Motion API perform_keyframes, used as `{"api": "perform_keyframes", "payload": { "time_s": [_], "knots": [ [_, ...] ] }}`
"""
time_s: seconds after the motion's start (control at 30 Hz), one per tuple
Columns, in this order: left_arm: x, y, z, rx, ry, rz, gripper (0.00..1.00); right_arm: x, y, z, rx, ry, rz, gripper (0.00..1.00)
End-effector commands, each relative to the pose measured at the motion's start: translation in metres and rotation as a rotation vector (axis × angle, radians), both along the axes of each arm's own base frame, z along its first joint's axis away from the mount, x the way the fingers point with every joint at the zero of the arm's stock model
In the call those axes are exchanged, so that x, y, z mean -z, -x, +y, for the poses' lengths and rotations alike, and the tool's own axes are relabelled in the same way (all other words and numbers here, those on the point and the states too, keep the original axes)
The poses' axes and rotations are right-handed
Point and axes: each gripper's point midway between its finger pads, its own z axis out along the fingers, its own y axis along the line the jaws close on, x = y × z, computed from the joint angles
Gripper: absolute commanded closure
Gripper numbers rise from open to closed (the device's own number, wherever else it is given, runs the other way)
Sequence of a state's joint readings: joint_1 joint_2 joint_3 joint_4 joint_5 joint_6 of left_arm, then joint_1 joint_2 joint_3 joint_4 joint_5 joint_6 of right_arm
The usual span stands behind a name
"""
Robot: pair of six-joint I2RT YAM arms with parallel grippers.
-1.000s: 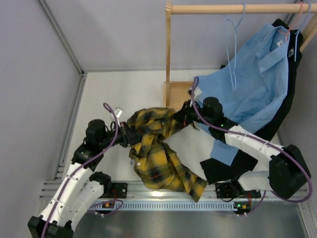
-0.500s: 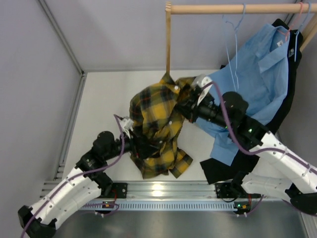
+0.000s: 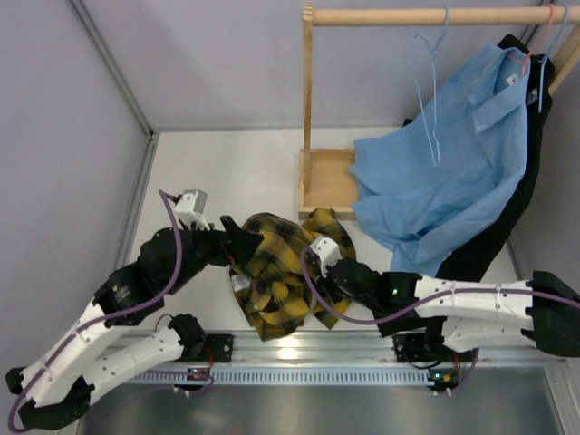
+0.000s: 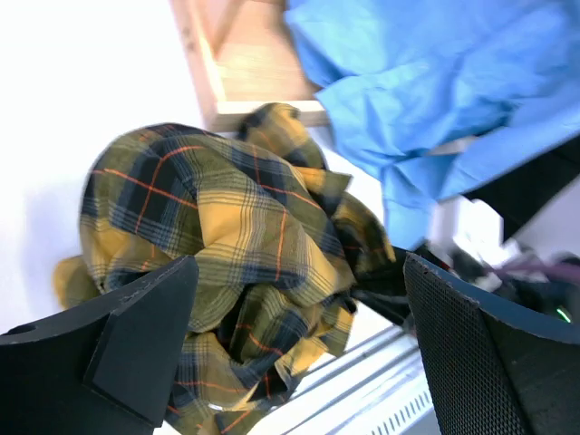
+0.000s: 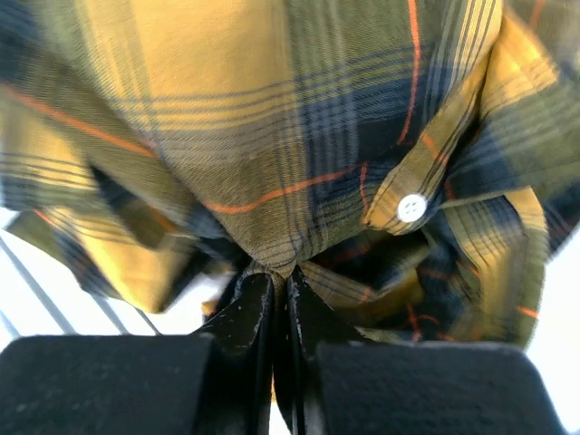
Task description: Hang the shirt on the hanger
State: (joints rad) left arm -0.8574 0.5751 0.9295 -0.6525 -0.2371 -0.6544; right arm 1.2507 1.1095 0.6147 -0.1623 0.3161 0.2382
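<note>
The yellow and black plaid shirt [image 3: 279, 272] lies in a crumpled heap on the white table near the front rail. It fills the left wrist view [image 4: 227, 236] and the right wrist view [image 5: 272, 136]. My left gripper [image 3: 237, 246] is at the heap's left edge, jaws wide open around it [image 4: 297, 272], holding nothing. My right gripper [image 3: 311, 270] is at the heap's right side, shut on a fold of the shirt [image 5: 276, 276]. The pale blue wire hanger [image 3: 426, 82] hangs empty from the wooden rod, far behind the shirt.
A wooden rack with rod [image 3: 426, 15], post [image 3: 307, 100] and base tray [image 3: 326, 181] stands at the back right. A light blue shirt [image 3: 453, 172] on a pink hanger [image 3: 544, 36] and a black garment [image 3: 507, 236] hang there. A metal rail [image 3: 308, 349] runs along the front.
The shirt, held up between both grippers near the rack, has come down into a heap at the front. The right arm has dropped low and forward. The left gripper now stands open.
</note>
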Motion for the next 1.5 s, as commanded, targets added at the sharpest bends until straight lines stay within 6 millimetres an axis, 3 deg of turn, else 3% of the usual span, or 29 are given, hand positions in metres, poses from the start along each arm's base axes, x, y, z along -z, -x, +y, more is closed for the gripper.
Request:
{"api": "perform_keyframes", "payload": {
  "time_s": [0.0, 0.03, 0.1, 0.13, 0.17, 0.2, 0.23, 0.27, 0.3, 0.33, 0.37, 0.4, 0.43, 0.5, 0.63, 0.67, 0.8, 0.83, 1.03, 1.13, 1.27, 1.3, 1.43, 1.47],
  "knots": [
    [0.008, -0.022, 0.008, -0.104, -0.151, 0.04, 0.02, -0.051, 0.001, 0.039, 0.005, -0.246, -0.062, 0.96],
    [0.0, -0.027, 0.001, -0.087, -0.152, 0.018, 0.02, -0.057, 0.004, 0.042, -0.007, -0.278, -0.06, 0.68],
    [0.0, -0.037, -0.021, -0.028, -0.171, -0.003, 0.02, -0.062, 0.007, 0.039, -0.007, -0.322, -0.044, 0.56],
    [-0.006, -0.043, -0.032, -0.001, -0.164, -0.032, 0.02, -0.079, 0.008, 0.035, -0.001, -0.379, -0.054, 0.44],
    [0.008, -0.049, -0.05, 0.049, -0.201, 0.004, 0.01, -0.08, 0.005, 0.028, 0.017, -0.391, -0.047, 0.36],
    [0.013, -0.053, -0.059, 0.074, -0.224, 0.019, 0.02, -0.087, 0.006, 0.024, 0.014, -0.409, -0.043, 0.32],
    [0.004, -0.058, -0.068, 0.091, -0.23, 0.008, 0.02, -0.101, 0.004, 0.015, 0.03, -0.444, -0.048, 0.29],
    [0.019, -0.065, -0.083, 0.125, -0.271, 0.044, 0.02, -0.097, -0.001, 0.001, 0.075, -0.407, -0.025, 0.28],
    [0.021, -0.07, -0.089, 0.134, -0.289, 0.05, 0.02, -0.099, -0.006, -0.01, 0.118, -0.399, -0.026, 0.25],
    [0.011, -0.077, -0.095, 0.136, -0.295, 0.029, 0.02, -0.109, -0.009, -0.023, 0.153, -0.418, -0.035, 0.22],
    [0.012, -0.085, -0.104, 0.148, -0.32, 0.027, 0.02, -0.112, -0.015, -0.045, 0.229, -0.402, -0.041, 0.21],
    [0.022, -0.088, -0.107, 0.151, -0.341, 0.047, 0.02, -0.106, -0.018, -0.054, 0.268, -0.369, -0.034, 0.21],
    [0.014, -0.093, -0.112, 0.156, -0.347, 0.028, 0.01, -0.115, -0.019, -0.068, 0.306, -0.392, -0.047, 0.2],
    [0.031, -0.102, -0.124, 0.187, -0.404, 0.061, 0.02, -0.112, -0.024, -0.095, 0.415, -0.365, -0.05, 0.19],
    [0.041, -0.108, -0.153, 0.257, -0.521, 0.043, 0.02, -0.111, -0.029, -0.128, 0.536, -0.348, -0.067, 0.18],
    [0.046, -0.108, -0.171, 0.281, -0.553, 0.04, 0.02, -0.109, -0.029, -0.131, 0.552, -0.345, -0.065, 0.18],
    [0.076, -0.115, -0.185, 0.268, -0.688, 0.106, 0.02, -0.104, -0.028, -0.135, 0.561, -0.345, -0.061, 0.18],
    [0.097, -0.114, -0.187, 0.273, -0.729, 0.152, 0.02, -0.102, -0.027, -0.134, 0.559, -0.343, -0.056, 0.18],
    [0.153, -0.105, -0.178, 0.27, -0.847, 0.301, 0.09, -0.096, -0.025, -0.135, 0.55, -0.336, -0.052, 0.18],
    [0.159, -0.1, -0.169, 0.245, -0.869, 0.321, 0.09, -0.094, -0.025, -0.136, 0.547, -0.329, -0.055, 0.17],
    [0.14, -0.104, -0.165, 0.209, -0.845, 0.283, 0.08, -0.089, -0.027, -0.135, 0.554, -0.307, -0.058, 0.17],
    [0.139, -0.104, -0.165, 0.209, -0.845, 0.279, 0.1, -0.089, -0.028, -0.133, 0.551, -0.309, -0.057, 0.17],
    [0.146, -0.105, -0.165, 0.211, -0.86, 0.288, 0.53, -0.086, -0.029, -0.129, 0.547, -0.312, -0.055, 0.16],
    [0.15, -0.104, -0.164, 0.209, -0.865, 0.297, 0.57, -0.084, -0.029, -0.129, 0.543, -0.307, -0.054, 0.16]
  ]
}}
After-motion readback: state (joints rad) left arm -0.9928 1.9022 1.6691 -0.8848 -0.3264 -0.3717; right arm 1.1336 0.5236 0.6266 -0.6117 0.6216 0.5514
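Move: The plaid shirt is spread in front, with the right gripper still shut on its near side. The fold the left hand wants, on its far right part, lies some 10 cm ahead, 17 cm right and 17 cm below the left hand; from the right hand it is 12 cm ahead, 3 cm right, about level. The wooden tray's middle is 15 cm beyond that fold, and the blue shirt's lower part about 14 cm right of it and 5 cm farther out. Open the right gripper to let go of the plaid shirt, lift it clear and swing it about 13 cm right, turning clockwise. Bring the open left gripper right and forward over the plaid shirt, then down to the far right fold, tipping its fingers some 40 degrees to point steeply down, and begin closing them around the cloth, to about half open. ##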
